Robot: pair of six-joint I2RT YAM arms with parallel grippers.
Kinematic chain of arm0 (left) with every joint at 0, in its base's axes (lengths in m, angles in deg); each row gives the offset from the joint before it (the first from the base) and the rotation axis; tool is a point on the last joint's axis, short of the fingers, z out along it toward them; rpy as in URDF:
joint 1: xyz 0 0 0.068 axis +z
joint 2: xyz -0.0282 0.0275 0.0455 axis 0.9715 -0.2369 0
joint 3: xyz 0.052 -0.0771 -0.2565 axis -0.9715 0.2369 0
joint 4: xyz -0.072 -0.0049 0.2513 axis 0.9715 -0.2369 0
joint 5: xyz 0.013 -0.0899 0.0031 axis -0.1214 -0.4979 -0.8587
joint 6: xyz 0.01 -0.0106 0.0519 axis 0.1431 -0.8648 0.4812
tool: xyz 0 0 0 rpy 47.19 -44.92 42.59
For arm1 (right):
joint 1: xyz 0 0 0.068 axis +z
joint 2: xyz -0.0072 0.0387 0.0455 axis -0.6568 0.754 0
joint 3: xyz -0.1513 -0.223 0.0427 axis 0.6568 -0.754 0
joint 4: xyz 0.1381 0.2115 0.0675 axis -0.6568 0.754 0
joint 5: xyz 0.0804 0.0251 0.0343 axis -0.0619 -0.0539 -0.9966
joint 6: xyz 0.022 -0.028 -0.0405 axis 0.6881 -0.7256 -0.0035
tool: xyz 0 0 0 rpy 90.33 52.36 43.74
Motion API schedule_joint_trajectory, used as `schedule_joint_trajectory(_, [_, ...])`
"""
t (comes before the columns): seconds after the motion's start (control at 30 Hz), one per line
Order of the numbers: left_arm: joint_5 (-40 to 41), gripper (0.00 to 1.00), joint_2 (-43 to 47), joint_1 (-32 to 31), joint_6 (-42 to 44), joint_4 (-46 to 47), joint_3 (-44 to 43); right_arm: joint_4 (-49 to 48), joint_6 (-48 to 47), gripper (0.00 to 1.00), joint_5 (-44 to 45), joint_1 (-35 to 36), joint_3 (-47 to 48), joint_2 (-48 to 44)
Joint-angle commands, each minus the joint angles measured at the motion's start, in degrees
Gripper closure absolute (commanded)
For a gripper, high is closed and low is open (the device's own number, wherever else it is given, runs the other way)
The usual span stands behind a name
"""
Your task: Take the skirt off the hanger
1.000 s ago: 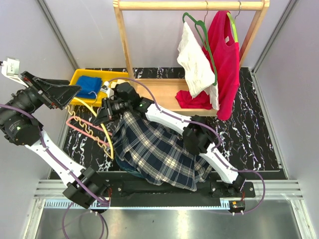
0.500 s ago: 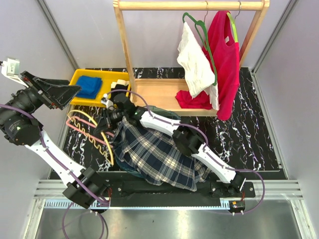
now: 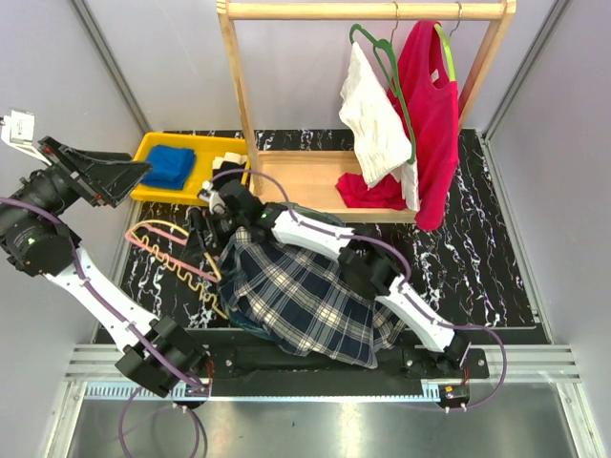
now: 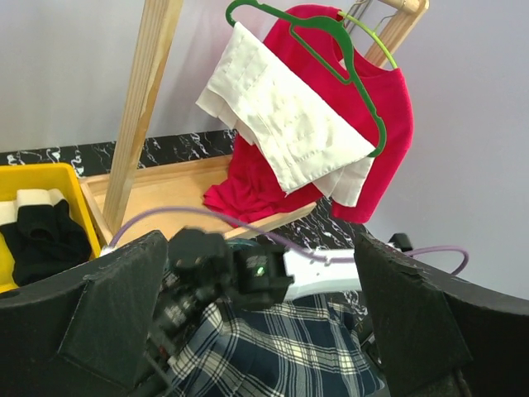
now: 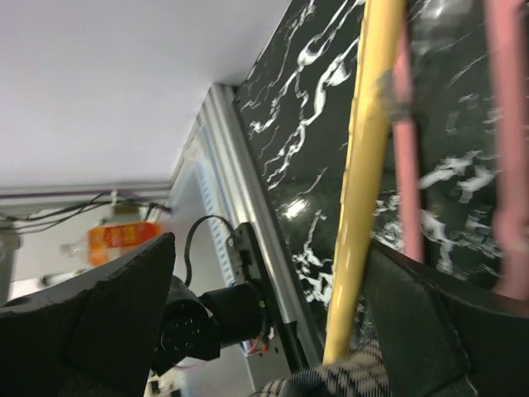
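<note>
The plaid skirt (image 3: 305, 296) lies crumpled in and over a teal basket on the black marbled table, under my right arm; it also shows in the left wrist view (image 4: 306, 347). A yellow hanger (image 3: 218, 301) and a pink hanger (image 3: 164, 254) lie at its left edge. My right gripper (image 3: 202, 239) is at that edge and open. In its wrist view the yellow hanger (image 5: 364, 165) runs through the gap of the right gripper (image 5: 271, 240) with nothing pressing on it, and its lower end meets the skirt (image 5: 331, 382). My left gripper (image 3: 105, 172) hangs high at the far left, open and empty (image 4: 260, 240).
A wooden clothes rack (image 3: 239, 86) stands at the back. On it hang a green hanger with a white garment (image 3: 377, 124) and a red shirt (image 3: 431, 114). A yellow bin (image 3: 151, 148) at back left holds a blue cloth (image 3: 170, 164). Grey walls close both sides.
My right gripper has gone from shut to open and let go of the yellow hanger, which has settled lower beside the pink one. The left arm has hardly moved.
</note>
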Motion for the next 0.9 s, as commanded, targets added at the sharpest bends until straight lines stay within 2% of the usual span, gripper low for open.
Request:
schedule_joint_trajectory(0.0, [-9.26,0.01,0.35,0.33,0.61,10.14,1.72,6.36,-11.56,0.00,6.83,-3.55,0.21,-15.57])
schedule_joint_trajectory(0.07, [-9.26,0.01,0.53,0.33,0.87,10.23,2.43,10.67,-18.06,0.00,12.34,-4.69,1.60,-19.34])
schedule_joint_trajectory(0.13, [-9.35,0.01,0.71,0.33,0.96,10.14,3.22,20.77,-25.50,0.00,17.19,-5.13,7.39,-20.59])
schedule_joint_trajectory(0.2, [-9.35,0.01,0.62,0.24,1.40,10.14,3.31,30.41,-30.01,0.00,25.79,-5.13,13.70,-21.74])
schedule_joint_trajectory(0.27, [-9.35,0.01,0.36,0.24,1.49,10.05,3.05,34.50,-34.94,0.00,32.90,-5.13,14.79,-25.05])
schedule_joint_trajectory(0.33, [-9.35,0.01,0.09,0.24,1.66,9.97,2.70,37.14,-37.40,0.00,35.05,-5.13,10.07,-29.27])
schedule_joint_trajectory(0.37, [-9.44,0.01,-0.08,0.33,1.75,10.05,2.78,37.15,-37.59,0.00,35.31,-5.05,6.83,-35.21])
schedule_joint_trajectory(0.43, [-9.35,0.01,-0.26,0.24,1.93,10.05,2.96,35.75,-37.24,0.00,34.97,-4.35,-6.07,-42.27])
schedule_joint_trajectory(0.47, [-9.35,0.01,-0.43,0.24,2.02,10.14,3.04,35.05,-37.07,0.01,36.10,-3.73,-10.91,-50.05])
schedule_joint_trajectory(0.5, [-9.26,0.01,-0.35,0.24,2.10,10.23,3.48,33.91,-36.72,0.00,36.80,-2.07,-20.35,-53.96])
schedule_joint_trajectory(0.57, [-9.17,0.01,-0.26,0.24,2.37,10.40,4.01,33.72,-33.74,0.00,36.90,-1.01,-28.93,-65.17])
schedule_joint_trajectory(0.6, [-9.00,0.01,-0.17,0.24,2.46,10.40,4.62,34.42,-32.25,0.00,36.90,-0.48,-36.37,-68.72])
schedule_joint_trajectory(0.67, [-8.65,0.01,-0.17,0.06,2.89,10.40,4.98,35.47,-27.33,0.00,36.73,1.10,-42.92,-77.93])
schedule_joint_trajectory(0.7, [-8.56,0.01,-0.17,-0.28,2.98,10.58,5.15,36.44,-25.48,0.00,36.46,1.28,-48.43,-80.43])
schedule_joint_trajectory(0.77, [-8.56,0.01,-0.61,-0.81,2.90,10.76,5.24,36.97,-20.91,0.00,35.41,1.81,-53.03,-86.22])
schedule_joint_trajectory(0.87, [-9.17,0.01,-0.70,-1.78,2.11,11.89,6.03,36.62,-17.38,0.00,36.02,2.42,-59.46,-89.75])
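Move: Around the right hand's open fingers lies the cream hanger, its middle some 3 cm back and 3 cm below; the pink hangers are beneath it, about 3 cm to the left and 5 cm down. The plaid skirt, heaped over the basket, lies roughly 27 cm to the right and 9 cm back, slightly lower. The yellow bin stands about 20 cm ahead. From the left hand the skirt is some 27 cm right, 6 cm back and 40 cm below. Coming free of the cream hanger with fingers already open, the right hand climbs about 25 cm, first swinging out forward, then sweeps quickly right and back, some 35 cm to the right in all, to above the skirt's right part, sinking a little at the end. The wrist rolls about 35 degrees overall; the fingers stay wide open. The empty, open left hand sinks about 2 cm. ##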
